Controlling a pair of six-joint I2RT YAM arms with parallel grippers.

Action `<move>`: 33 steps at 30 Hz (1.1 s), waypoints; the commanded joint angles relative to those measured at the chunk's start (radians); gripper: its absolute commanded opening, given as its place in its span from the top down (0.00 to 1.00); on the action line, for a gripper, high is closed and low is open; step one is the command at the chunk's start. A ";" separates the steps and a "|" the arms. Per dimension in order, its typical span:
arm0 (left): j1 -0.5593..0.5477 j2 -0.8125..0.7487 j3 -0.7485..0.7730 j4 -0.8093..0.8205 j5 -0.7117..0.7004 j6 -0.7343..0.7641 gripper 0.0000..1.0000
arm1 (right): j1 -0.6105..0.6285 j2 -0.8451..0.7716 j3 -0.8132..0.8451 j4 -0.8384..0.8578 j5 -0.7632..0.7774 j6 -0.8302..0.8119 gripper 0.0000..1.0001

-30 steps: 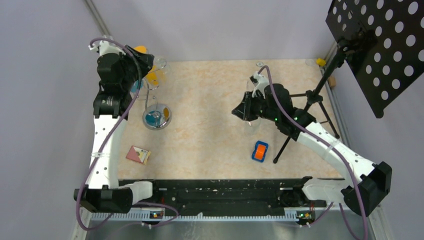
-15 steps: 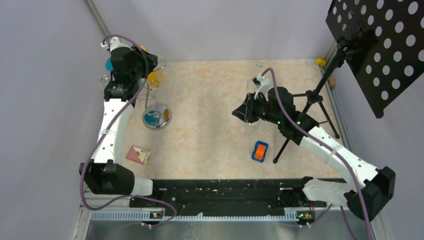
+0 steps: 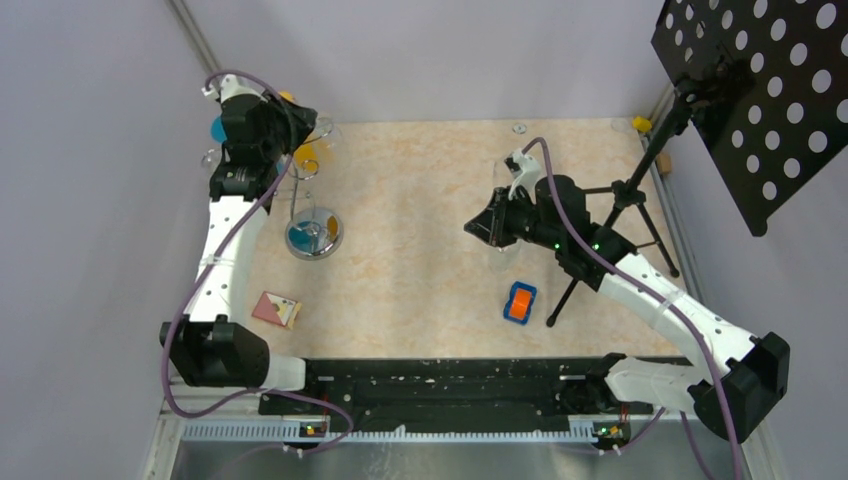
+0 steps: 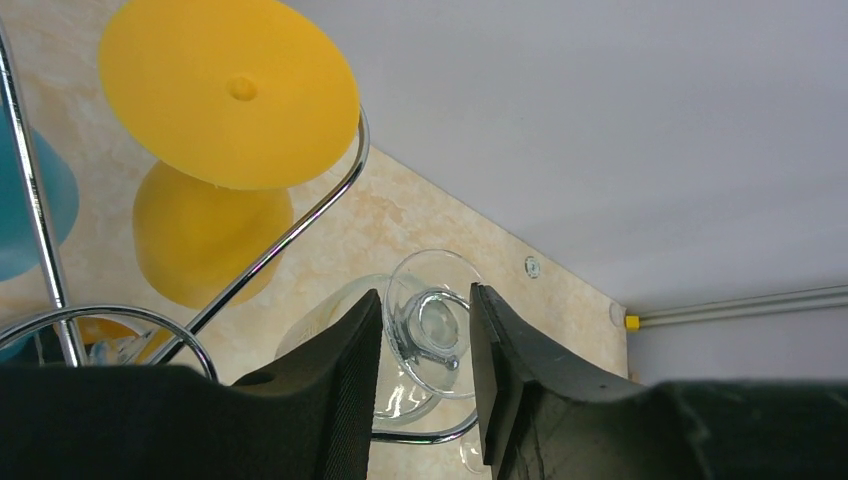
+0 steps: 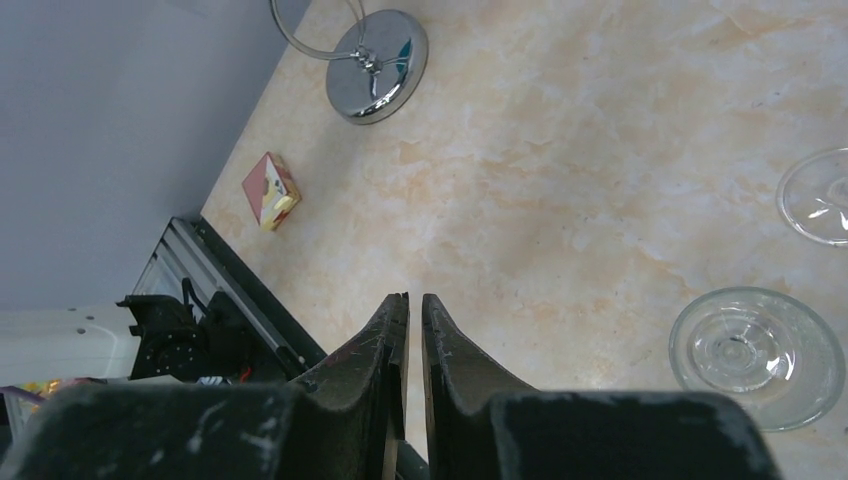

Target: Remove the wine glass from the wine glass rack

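The wine glass rack's chrome base (image 3: 314,233) stands at the table's left, and its wire arms (image 4: 300,225) carry glasses hung upside down. A clear wine glass (image 4: 430,325) hangs in a wire curl beside a yellow glass (image 4: 230,90) and a blue one (image 4: 40,205). My left gripper (image 4: 425,310) reaches down over it, and its two fingers sit part open on both sides of the clear foot. In the top view the left gripper (image 3: 297,125) is at the rack's top next to that wine glass (image 3: 322,130). My right gripper (image 5: 415,300) is shut and empty above the table's middle.
Two clear glass feet (image 5: 755,355) (image 5: 820,195) rest on the table under the right arm. A small box (image 3: 277,309) lies front left and an orange and blue object (image 3: 519,302) in the front middle. A black tripod stand (image 3: 640,190) with a perforated panel (image 3: 760,90) is at the right.
Since one second ago the left arm's elbow has swung back and stretched toward the rack's top. It has moved only a little in the last half second. The right arm has barely shifted.
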 commanded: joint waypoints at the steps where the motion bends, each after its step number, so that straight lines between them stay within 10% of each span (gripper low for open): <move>1: 0.003 0.003 -0.011 0.048 0.035 -0.004 0.59 | -0.005 -0.040 -0.014 0.051 -0.013 0.011 0.89; 22: 0.044 -0.072 -0.112 0.137 0.041 -0.066 0.99 | -0.005 -0.034 -0.025 0.076 -0.036 0.035 0.90; 33: 0.046 -0.101 -0.177 0.341 0.196 -0.310 1.00 | -0.005 -0.038 -0.024 0.080 -0.038 0.043 0.90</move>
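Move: The clear wine glass hangs upside down in the rack, and its foot already sits at my open left fingertips: about 1 cm ahead, 1 cm right and 1 cm below. The yellow glass's foot is some 3 cm farther out than my hand, 7 cm left and 2 cm higher; the rack's round base lies about 10 cm back, 7 cm left and 34 cm down. From my right hand the wine glass's foot is roughly 18 cm ahead, 26 cm left and 8 cm up. I ease my left hand down about 1 cm over the wine glass's foot and begin shutting the fingers, then come back up the same centimetre as they finish pinching its rim. Holding that pinch, I stay nearly in place and roll the hand so its left side drops, about 12 degrees in all, with a slight shift right at the end. ##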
